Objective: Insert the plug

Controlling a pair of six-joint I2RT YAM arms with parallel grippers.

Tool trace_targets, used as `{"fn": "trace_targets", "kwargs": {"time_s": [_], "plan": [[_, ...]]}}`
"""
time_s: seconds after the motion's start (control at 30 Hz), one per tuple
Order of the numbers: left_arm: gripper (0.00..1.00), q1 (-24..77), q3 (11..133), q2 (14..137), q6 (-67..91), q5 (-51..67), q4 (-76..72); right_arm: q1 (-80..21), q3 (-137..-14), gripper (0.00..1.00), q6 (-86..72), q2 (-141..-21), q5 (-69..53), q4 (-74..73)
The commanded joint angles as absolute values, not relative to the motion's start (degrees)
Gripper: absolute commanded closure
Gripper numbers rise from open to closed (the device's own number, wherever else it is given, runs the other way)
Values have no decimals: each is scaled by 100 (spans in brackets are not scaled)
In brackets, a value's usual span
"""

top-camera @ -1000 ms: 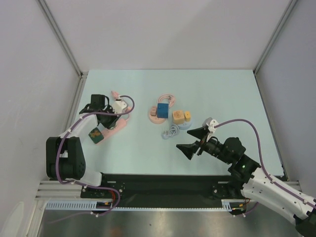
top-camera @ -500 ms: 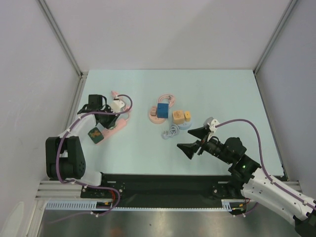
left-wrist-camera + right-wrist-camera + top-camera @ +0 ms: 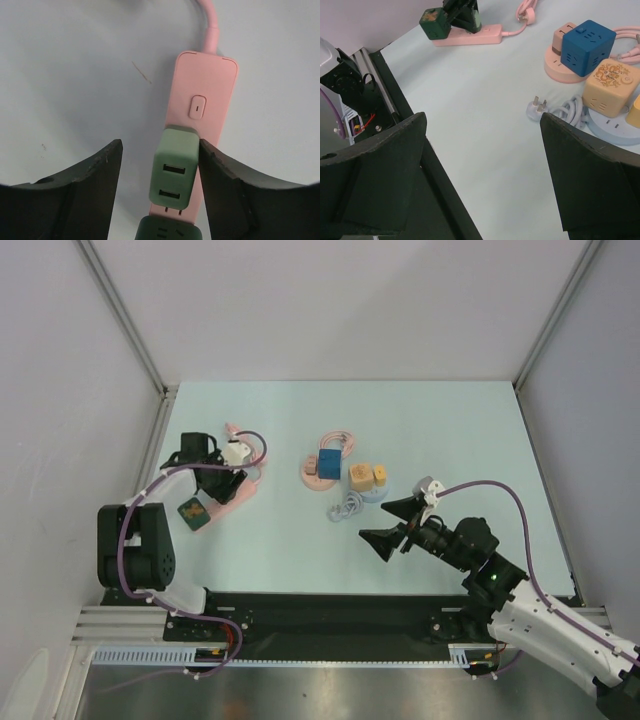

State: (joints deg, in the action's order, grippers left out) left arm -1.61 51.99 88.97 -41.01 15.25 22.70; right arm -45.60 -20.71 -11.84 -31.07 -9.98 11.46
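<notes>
In the left wrist view a light green plug [image 3: 175,172] with two USB ports stands on the pink power strip [image 3: 205,85], just below the strip's button. Two slots of the strip's socket show at its lower edge. A dark green cube adapter [image 3: 167,231] sits on the strip right in front of it. My left gripper [image 3: 160,145] is open astride the plug: a clear gap on the left, the right finger [image 3: 225,175] close against its side. From above, the left gripper [image 3: 215,480] hovers over the strip [image 3: 238,496]. My right gripper [image 3: 395,523] is open over bare table, holding nothing.
At table centre stand a blue cube adapter [image 3: 329,463] on a pink round base, and yellow adapters [image 3: 368,477] on a pale blue base. A white three-pin plug [image 3: 538,107] with coiled cable lies beside them. The table's dark front edge [image 3: 420,165] runs in front of my right gripper.
My left gripper's jaws have spread apart and let go of the light green plug, which stays on the pink strip. The right arm has not moved.
</notes>
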Motion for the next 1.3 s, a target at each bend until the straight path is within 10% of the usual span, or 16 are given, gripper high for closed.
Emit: {"fn": "trace_targets", "kwargs": {"time_s": [0.0,0.2,0.27,0.77,0.93,1.27], "plan": [[32,-176,5168,8947,-3999,1591,2426,-4535,-2065,0,-1187,-3155,-1055,1345],[25,-167,5519,8816,-3955,1617,2680,-4526,-2048,0,-1143,-3191,-994,1354],[0,-176,5677,8667,-3938,1617,2803,-4526,-2065,0,-1125,-3252,-958,1345],[0,1024,7329,7041,-2200,1829,2804,-4439,-4011,0,-1492,-4648,595,-516],[0,2651,7506,6707,-251,-165,2285,-4105,-4947,0,-1564,-5712,984,-1660],[0,3445,5502,5423,1063,633,281,-3955,-5423,0,-2478,-5529,1301,-2214]]}}
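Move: The light green plug stands on the pink strip right at the left hand, between its loosened fingers, perhaps 1 cm right of and 1 cm below the hand point. From that hand, the dark green plug is about 7 cm left and 6 back; the small pink cube and blue block are both some 5 cm ahead, 21 and 26 to the right. From the right hand, the light green plug lies roughly 17 cm ahead, 39 left, 18 below; the tan block 19 ahead, 4 left, 19 below. The light green plug is let go: the left fingers spread fully around it, then the hand lifts straight off the pink strip and sweeps up and right, ending about 27 cm higher and 21 to the right, fingers swinging up to point forward and right. Empty and open, the right hand dips, then goes some 9 cm forward towards the tan block, turning clockwise and tipping down. ##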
